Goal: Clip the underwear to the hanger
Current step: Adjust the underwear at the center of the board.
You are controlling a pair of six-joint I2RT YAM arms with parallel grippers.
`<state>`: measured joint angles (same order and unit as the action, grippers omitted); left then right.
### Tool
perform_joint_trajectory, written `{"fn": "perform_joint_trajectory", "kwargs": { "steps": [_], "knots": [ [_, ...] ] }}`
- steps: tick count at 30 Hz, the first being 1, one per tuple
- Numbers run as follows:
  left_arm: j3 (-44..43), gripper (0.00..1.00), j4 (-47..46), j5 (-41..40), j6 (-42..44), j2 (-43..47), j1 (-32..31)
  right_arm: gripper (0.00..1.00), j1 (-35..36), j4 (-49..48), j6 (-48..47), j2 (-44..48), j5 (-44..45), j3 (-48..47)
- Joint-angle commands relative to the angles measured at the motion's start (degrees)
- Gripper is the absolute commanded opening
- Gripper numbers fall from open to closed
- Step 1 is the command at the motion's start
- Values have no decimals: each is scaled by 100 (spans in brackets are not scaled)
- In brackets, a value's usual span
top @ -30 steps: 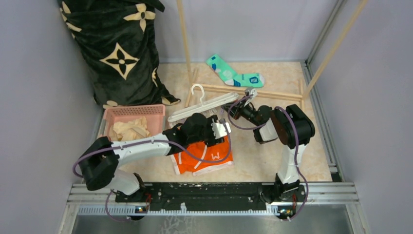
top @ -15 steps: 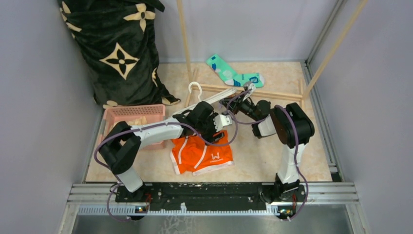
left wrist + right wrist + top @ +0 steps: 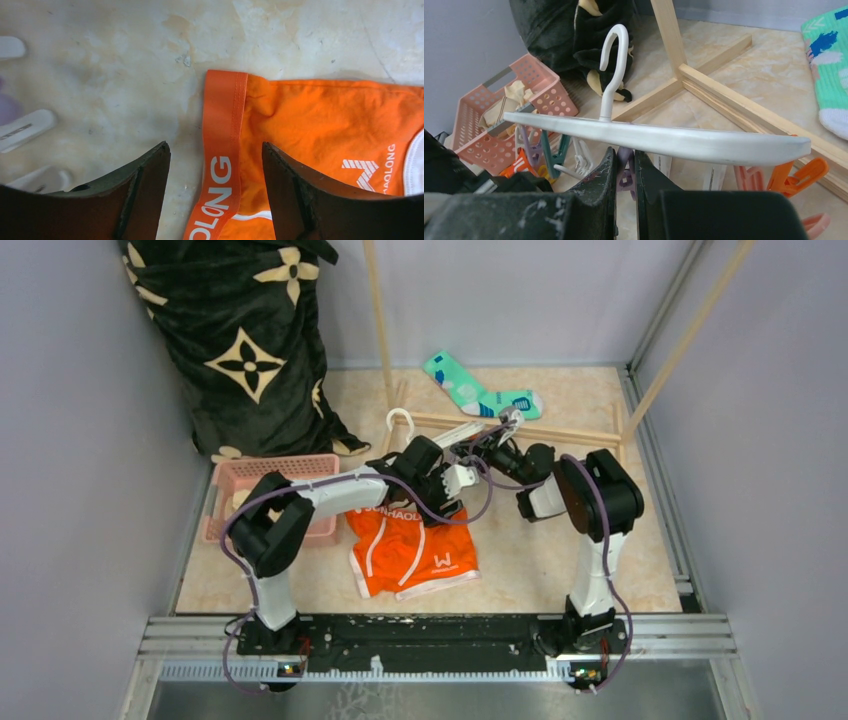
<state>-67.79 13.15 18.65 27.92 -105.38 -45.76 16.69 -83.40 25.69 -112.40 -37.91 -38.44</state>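
Observation:
The orange underwear [image 3: 415, 552] lies flat on the floor in front of the arms, its lettered waistband [image 3: 222, 130] toward the back. My left gripper [image 3: 455, 480] hovers open above the waistband's right end; in the left wrist view that gripper [image 3: 215, 147] has the band's end showing between its dark fingers [image 3: 145, 185], which hold nothing. The white hanger [image 3: 455, 435] is tilted up off the floor, hook [image 3: 616, 60] uppermost. Under its frame [image 3: 659, 137], my right gripper [image 3: 624, 152] is shut on a purple clothespin [image 3: 625, 172].
A pink basket [image 3: 270, 480] with cream cloth stands left of the underwear. Behind the hanger lie the wooden rack's base poles [image 3: 520, 428] and a teal sock [image 3: 480, 392]. A black patterned blanket [image 3: 250, 340] fills the back left corner. Orange and pink pins [image 3: 794, 177] dangle at the frame's right.
The left arm has come down and now hangs over the waistband's end. The right gripper has kept the hanger raised in about the same place.

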Motion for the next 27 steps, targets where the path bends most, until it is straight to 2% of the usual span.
{"fn": "perform_joint_trajectory", "kwargs": {
  "steps": [1, 12, 14, 19, 23, 27],
  "knots": [
    [-177, 73, 267, 151, 150, -283, 64, 0, -21, -322, 6, -57, -150, -453],
    [-343, 71, 331, 200, 98, -722, 241, 0, -17, -385, 129, -162, -224, -580],
    [-408, 69, 419, 287, 111, -789, 243, 0, -16, -395, 127, -152, -225, -557],
    [-367, 50, 676, 904, 183, -802, 236, 0, -16, -417, 100, -150, -213, -516],
    [-169, 22, 707, 1012, 185, -713, 210, 0, -17, -432, 102, -151, -211, -505],
    [-88, 0, 559, 913, 55, -569, 203, 0, -21, -446, 98, -145, -217, -491]
  ]
}}
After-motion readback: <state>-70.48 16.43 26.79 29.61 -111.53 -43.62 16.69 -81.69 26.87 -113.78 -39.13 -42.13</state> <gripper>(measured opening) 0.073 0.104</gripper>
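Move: The left hand's open fingers straddle the right end of the underwear's waistband, about 3 cm below them and barely 1 cm back and to the right. The rest of the underwear spreads back from there, its middle some 8 cm back and 4 cm left. The hanger's middle hangs roughly 12 cm ahead, 4 cm left and 8 cm higher. From the right hand, the waistband end is some 13 cm back, 3 cm left and 12 cm below. The left hand sinks about 3 cm onto the underwear's waistband, edges forward then back, and pinches its right end. ##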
